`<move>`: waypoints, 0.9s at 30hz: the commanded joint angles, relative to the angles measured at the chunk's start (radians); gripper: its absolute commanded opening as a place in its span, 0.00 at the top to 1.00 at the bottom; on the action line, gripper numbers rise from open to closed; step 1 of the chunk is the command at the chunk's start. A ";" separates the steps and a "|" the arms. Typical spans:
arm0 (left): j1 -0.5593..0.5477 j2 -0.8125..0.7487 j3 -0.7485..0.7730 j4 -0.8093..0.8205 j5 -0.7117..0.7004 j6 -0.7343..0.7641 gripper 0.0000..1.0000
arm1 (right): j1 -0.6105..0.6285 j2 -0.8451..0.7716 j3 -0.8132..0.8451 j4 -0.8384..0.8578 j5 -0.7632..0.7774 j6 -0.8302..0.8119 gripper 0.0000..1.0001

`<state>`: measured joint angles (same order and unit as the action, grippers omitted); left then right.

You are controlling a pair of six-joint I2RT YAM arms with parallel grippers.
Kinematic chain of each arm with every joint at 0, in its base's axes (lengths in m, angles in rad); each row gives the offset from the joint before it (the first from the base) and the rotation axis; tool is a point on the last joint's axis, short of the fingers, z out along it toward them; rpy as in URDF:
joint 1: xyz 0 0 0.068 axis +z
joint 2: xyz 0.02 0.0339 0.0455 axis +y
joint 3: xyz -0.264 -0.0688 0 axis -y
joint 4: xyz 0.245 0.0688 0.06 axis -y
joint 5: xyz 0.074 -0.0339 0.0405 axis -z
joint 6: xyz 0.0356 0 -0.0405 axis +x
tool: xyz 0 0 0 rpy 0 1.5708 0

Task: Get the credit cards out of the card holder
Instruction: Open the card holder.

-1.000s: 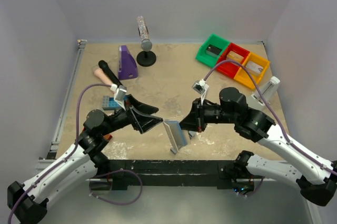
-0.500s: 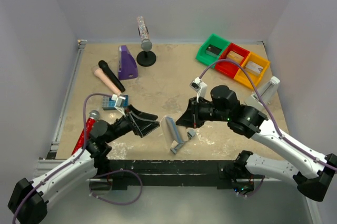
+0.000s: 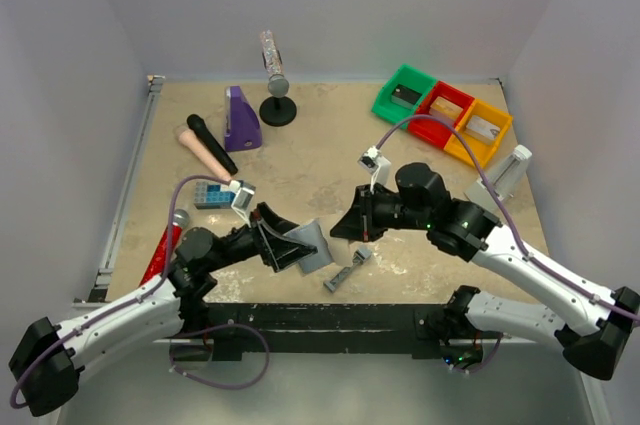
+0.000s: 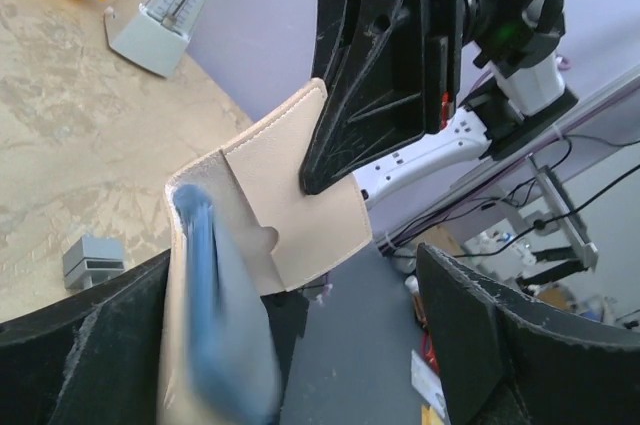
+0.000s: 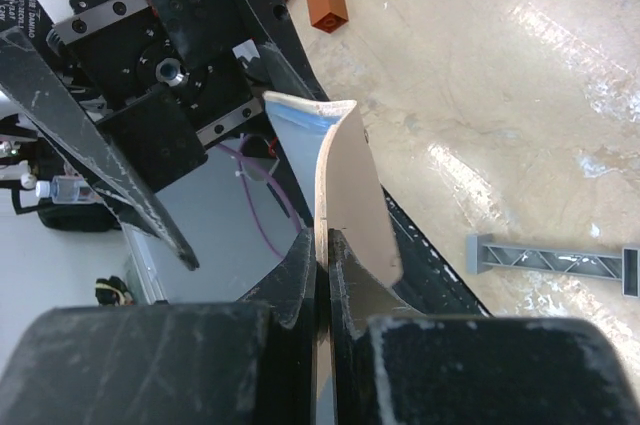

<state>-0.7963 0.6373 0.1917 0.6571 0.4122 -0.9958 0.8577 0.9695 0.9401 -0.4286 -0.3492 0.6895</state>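
The card holder [image 3: 316, 238] hangs off the table between the two arms, grey outside. In the left wrist view its tan inner panel [image 4: 300, 215] shows, with a blurred blue-grey fold below it. My right gripper [image 3: 340, 229] is shut on the holder's tan edge [image 5: 345, 180], its fingers [image 5: 300, 270] pressed flat together on it. My left gripper [image 3: 292, 245] is open, and its jaws stand wide on either side of the holder [image 4: 295, 265] without touching it. No credit cards show in any view.
A narrow grey bar tool [image 3: 348, 270] lies just right of the holder. A blue studded block [image 3: 212, 195] and a red microphone [image 3: 165, 245] are at the left. Green, red and yellow bins [image 3: 440, 115] stand back right, and a grey wedge [image 3: 505, 173] at the right edge.
The right gripper lowered the holder a little and turned it slightly. The left gripper stayed open, drew back, then came forward so that its jaws straddle the holder.
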 commanded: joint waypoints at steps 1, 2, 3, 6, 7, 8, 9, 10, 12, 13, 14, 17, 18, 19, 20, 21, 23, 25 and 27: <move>-0.060 -0.004 0.095 -0.074 -0.029 0.135 0.12 | 0.003 -0.018 -0.007 0.085 0.010 0.036 1.00; -0.060 -0.010 0.091 -0.076 -0.035 0.135 0.15 | 0.003 -0.025 -0.014 0.090 0.016 0.041 1.00; -0.060 -0.020 0.083 -0.076 -0.042 0.137 0.17 | 0.003 -0.035 -0.021 0.094 0.019 0.042 1.00; -0.060 -0.045 0.069 -0.076 -0.055 0.138 0.22 | 0.003 -0.051 -0.037 0.108 0.016 0.048 1.00; -0.060 -0.048 0.066 -0.073 -0.052 0.137 0.23 | 0.003 -0.055 -0.046 0.116 0.010 0.057 1.00; -0.060 -0.054 0.064 -0.068 -0.043 0.135 0.23 | 0.003 -0.061 -0.063 0.145 0.000 0.077 1.00; -0.060 -0.056 0.061 -0.060 -0.038 0.132 0.24 | 0.001 -0.067 -0.075 0.163 0.001 0.088 1.00; -0.060 -0.060 0.058 -0.050 -0.030 0.129 0.24 | -0.002 -0.072 -0.084 0.172 -0.002 0.097 1.00; -0.060 -0.073 0.051 -0.039 -0.023 0.122 0.25 | -0.006 -0.077 -0.096 0.188 -0.008 0.111 1.00; -0.061 -0.082 0.048 -0.040 -0.021 0.121 0.25 | -0.008 -0.081 -0.101 0.195 -0.011 0.120 1.00; -0.060 -0.090 0.043 -0.042 -0.018 0.121 0.26 | -0.011 -0.084 -0.107 0.203 -0.013 0.125 1.00; -0.060 -0.116 0.034 -0.056 -0.021 0.123 0.31 | -0.022 -0.106 -0.129 0.232 -0.016 0.145 1.00; -0.060 -0.123 0.032 -0.065 -0.023 0.126 0.34 | -0.023 -0.109 -0.132 0.238 -0.014 0.148 1.00; -0.060 -0.128 0.028 -0.070 -0.021 0.128 0.38 | -0.025 -0.112 -0.132 0.237 -0.013 0.150 1.00; -0.060 -0.133 0.025 -0.070 -0.021 0.129 0.42 | -0.025 -0.114 -0.135 0.240 -0.014 0.153 1.00; -0.060 -0.137 0.022 -0.073 -0.020 0.131 0.46 | -0.025 -0.114 -0.135 0.240 -0.014 0.153 1.00; -0.060 -0.142 0.020 -0.083 -0.023 0.134 0.48 | -0.025 -0.112 -0.135 0.243 -0.017 0.153 1.00; -0.060 -0.143 0.020 -0.089 -0.027 0.137 0.51 | -0.025 -0.112 -0.130 0.240 -0.016 0.150 1.00; -0.061 -0.145 0.022 -0.097 -0.030 0.143 0.55 | -0.025 -0.114 -0.129 0.235 -0.017 0.147 1.00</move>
<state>-0.8478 0.5026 0.2138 0.5411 0.3676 -0.8795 0.8364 0.8692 0.8051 -0.2543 -0.3576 0.8234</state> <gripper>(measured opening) 0.486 0.029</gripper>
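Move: The card holder's free cover stands between the wide-open left fingers, its middle about 2 cm to the right of the left hand, level fore-and-aft and about 1 cm below. From the right hand, already pinching the other half, that cover lies some 4 cm left, 3 cm back and 2 cm below. The grey strut lies on the table roughly 9 cm right of the left hand, 3 cm back and 17 cm below. Left fingers half close at the free cover, easing up and back about 2 cm; right pinch holds, rolling 10 degrees. ##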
